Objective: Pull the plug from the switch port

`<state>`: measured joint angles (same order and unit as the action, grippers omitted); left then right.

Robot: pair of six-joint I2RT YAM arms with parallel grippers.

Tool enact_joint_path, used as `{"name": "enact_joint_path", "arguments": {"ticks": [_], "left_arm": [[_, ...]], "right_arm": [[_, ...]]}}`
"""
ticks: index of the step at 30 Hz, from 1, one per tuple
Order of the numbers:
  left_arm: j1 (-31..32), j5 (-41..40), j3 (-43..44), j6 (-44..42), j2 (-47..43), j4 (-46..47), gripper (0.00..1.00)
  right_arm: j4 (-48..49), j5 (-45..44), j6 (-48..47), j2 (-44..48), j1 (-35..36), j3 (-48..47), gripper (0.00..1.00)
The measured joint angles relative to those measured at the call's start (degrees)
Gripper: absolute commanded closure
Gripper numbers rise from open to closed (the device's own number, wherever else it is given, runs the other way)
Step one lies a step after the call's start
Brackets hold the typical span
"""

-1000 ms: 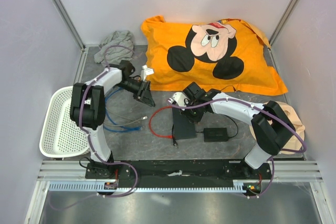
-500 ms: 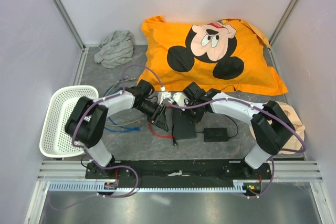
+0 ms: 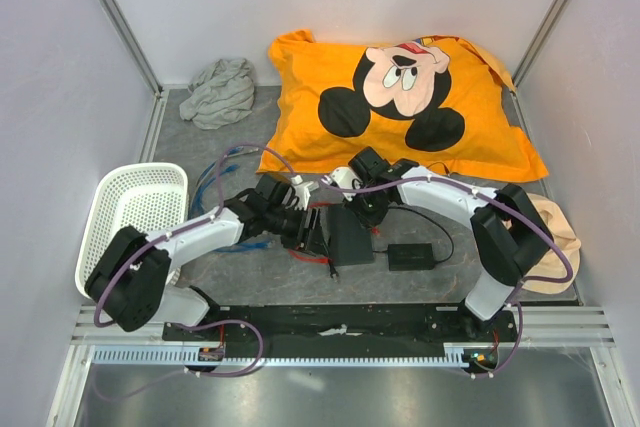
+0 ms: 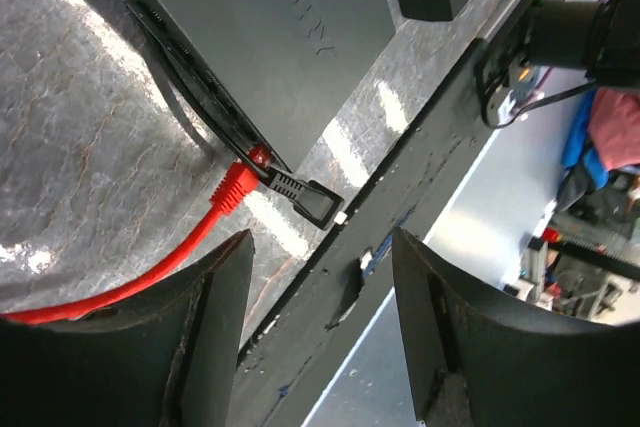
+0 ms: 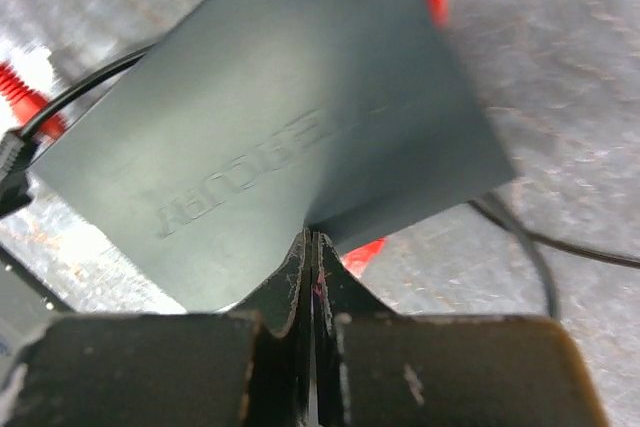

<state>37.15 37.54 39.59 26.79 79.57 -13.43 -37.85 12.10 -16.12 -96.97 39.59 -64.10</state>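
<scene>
The switch [image 3: 352,238] [image 4: 280,37] [image 5: 280,107] is a flat dark box lying between the two arms. A red cable [image 4: 130,287] ends in a red plug [image 4: 237,185] seated at the corner of the switch's socket edge. A ribbed black connector [image 4: 303,198] lies right beside it. My left gripper [image 3: 314,232] [image 4: 322,239] hovers open at the switch's left side, the plug just ahead of its fingertips and nothing between them. My right gripper [image 3: 352,210] [image 5: 313,239] is shut, its tips resting on the switch's top face.
A small black power brick [image 3: 411,256] lies right of the switch. An orange cartoon pillow [image 3: 400,97] and a grey cloth [image 3: 220,92] lie at the back. A white basket [image 3: 120,237] stands at the left, with blue cable [image 3: 215,182] beside it. A beige object [image 3: 555,237] lies under the right arm.
My left arm has swung from the left side down to the switch's left edge, and its jaws have widened. The right gripper has stayed shut on the switch's top.
</scene>
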Motion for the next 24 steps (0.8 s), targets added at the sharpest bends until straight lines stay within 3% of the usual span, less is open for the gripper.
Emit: {"name": "enact_joint_path", "arguments": {"ticks": [7,8,9,15,20,24], "left_arm": [[-6.0,0.3,-3.1,2.1,-6.3,2.1,0.34],[-7.1,0.3,-3.3,2.1,-7.3,2.6,0.33],[-8.7,0.5,-3.4,2.1,-8.2,3.0,0.33],[-20.8,1.6,-0.8,0.8,-5.6,3.5,0.32],[-27.6,3.8,8.1,-2.9,2.1,0.3,0.31],[-29.4,5.7,10.4,-7.0,1.5,-1.0,0.30]], "right_arm": [[-2.1,-2.0,-0.1,1.1,-2.7,-2.5,0.98],[-2.8,-1.6,-0.4,2.4,-2.8,-2.5,0.88],[-3.8,-0.8,-1.0,4.3,-2.8,-2.5,0.61],[-5.2,7.6,-5.8,17.5,0.7,-2.7,0.39],[-4.6,9.0,-15.1,16.7,12.0,-1.9,0.35],[-4.4,8.0,-25.4,16.1,18.3,1.0,0.34]]}}
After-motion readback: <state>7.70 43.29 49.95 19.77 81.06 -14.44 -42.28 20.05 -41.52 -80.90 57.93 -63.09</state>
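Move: From the right hand, whose shut fingertips are at the switch's top by its right edge, the red plug lies about 10 cm left, 6 cm back and 2 cm lower. The switch's middle is about 5 cm left, level fore and aft, 1 cm lower; the black plug end some 9 cm left, 8 cm back. From the open left hand, the red plug is roughly 3 cm right, 2 cm back and 5 cm below. Right hand rises off the switch, opening, and swings some 10 cm back-left; the left leaves the plug forward-left. ##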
